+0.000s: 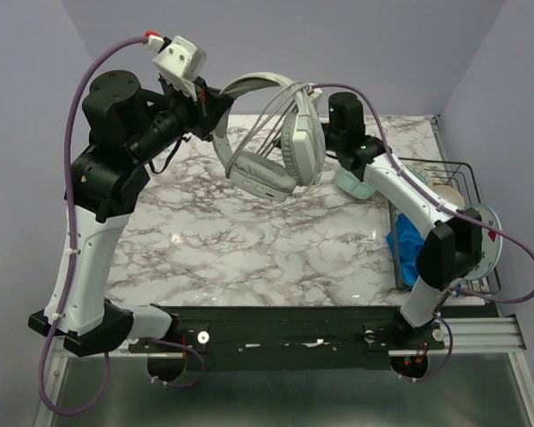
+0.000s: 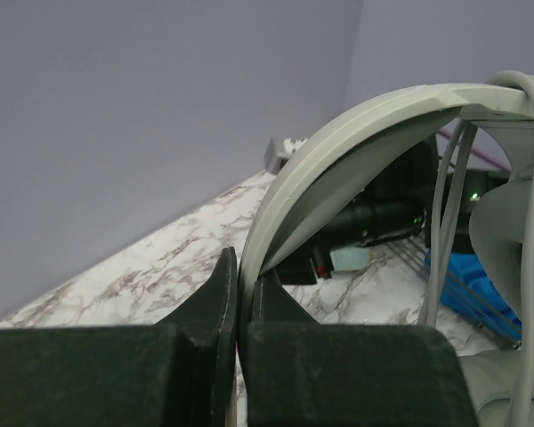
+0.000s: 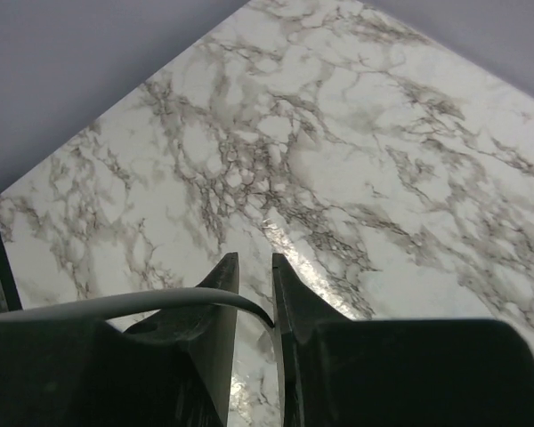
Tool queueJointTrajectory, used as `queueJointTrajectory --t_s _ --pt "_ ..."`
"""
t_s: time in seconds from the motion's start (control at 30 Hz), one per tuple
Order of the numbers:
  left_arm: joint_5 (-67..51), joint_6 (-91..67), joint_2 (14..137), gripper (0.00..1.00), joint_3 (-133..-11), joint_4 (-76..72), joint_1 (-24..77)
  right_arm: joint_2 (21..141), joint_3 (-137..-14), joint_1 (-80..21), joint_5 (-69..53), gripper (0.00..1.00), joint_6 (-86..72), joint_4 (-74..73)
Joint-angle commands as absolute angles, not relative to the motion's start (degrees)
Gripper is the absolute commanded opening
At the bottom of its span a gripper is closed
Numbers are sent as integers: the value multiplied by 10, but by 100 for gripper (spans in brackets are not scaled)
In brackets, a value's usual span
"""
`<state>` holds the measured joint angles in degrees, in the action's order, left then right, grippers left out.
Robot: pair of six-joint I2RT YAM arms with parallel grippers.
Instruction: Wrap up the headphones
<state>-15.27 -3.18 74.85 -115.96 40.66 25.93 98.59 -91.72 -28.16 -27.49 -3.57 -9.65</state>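
Observation:
The light grey headphones point(image 1: 280, 156) hang in the air above the back of the marble table point(image 1: 249, 249). My left gripper point(image 1: 210, 114) is shut on the left end of the headband point(image 2: 356, 124), which runs up from between its jaws point(image 2: 240, 267). The thin grey cable point(image 1: 274, 111) is looped several times over the headband and down past the earcups point(image 2: 507, 222). My right gripper point(image 1: 331, 107) is just right of the headphones, its jaws point(image 3: 255, 271) closed to a narrow gap on the cable point(image 3: 116, 304), which comes in from the left. The plug is hidden.
A black wire rack point(image 1: 454, 167) stands at the table's right edge, holding a blue cloth point(image 1: 408, 245) and a white round plate point(image 1: 482, 233). A pale mint object point(image 1: 356, 187) lies beside the rack under my right arm. Purple walls close the back and sides.

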Motion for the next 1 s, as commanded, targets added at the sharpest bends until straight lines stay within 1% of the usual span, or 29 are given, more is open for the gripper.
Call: queueJointTrajectory --t_s 0.0,0.23,0.4,0.43,0.47,0.5,0.63,0.67,0.77,0.87,0.93,0.97 --pt "-139 -123 780 0 -1229 367 263 1034 -897 -315 -303 29 -88 -27" --pt "-109 -134 809 0 -1289 371 264 1063 -867 -332 -277 29 -100 -4" --pt "-95 -141 809 0 -1301 371 264 1064 -844 -332 -265 29 -106 32" --pt "-94 -146 810 0 -1303 372 263 1063 -839 -333 -265 28 -110 37" --pt "-91 -147 810 0 -1303 371 263 1063 -831 -332 -265 22 -111 46" --pt "-89 -149 809 0 -1303 372 263 1060 -828 -332 -265 19 -113 51" --pt "-85 -149 809 0 -1301 371 263 1054 -813 -332 -266 16 -114 62" --pt "-86 -149 809 0 -1301 371 263 1052 -810 -332 -264 11 -113 66" --pt "-68 -152 810 0 -1306 371 262 1049 -802 -333 -260 4 -113 63" --pt "-32 -163 816 0 -1320 372 261 1049 -796 -342 -247 2 -109 29" --pt "-3 -184 825 0 -1334 371 253 1048 -802 -368 -209 1 -78 3" --pt "21 -192 831 0 -1341 372 248 1050 -808 -380 -194 1 -63 -46"
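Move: The cable already runs between the right hand's loosely parted fingertips, 0 cm off. From that hand, the headphones, wound with cable and held by the left hand, are about 15 cm back, 4 cm left and 20 cm higher; the green tray is some 12 cm ahead, 23 cm right and 30 cm below. From the left hand, that stretch of cable is about 13 cm ahead, 10 cm right and 23 cm down. The right hand goes down about 10 cm and left, closing on the cable; the left hand raises the headphones. ##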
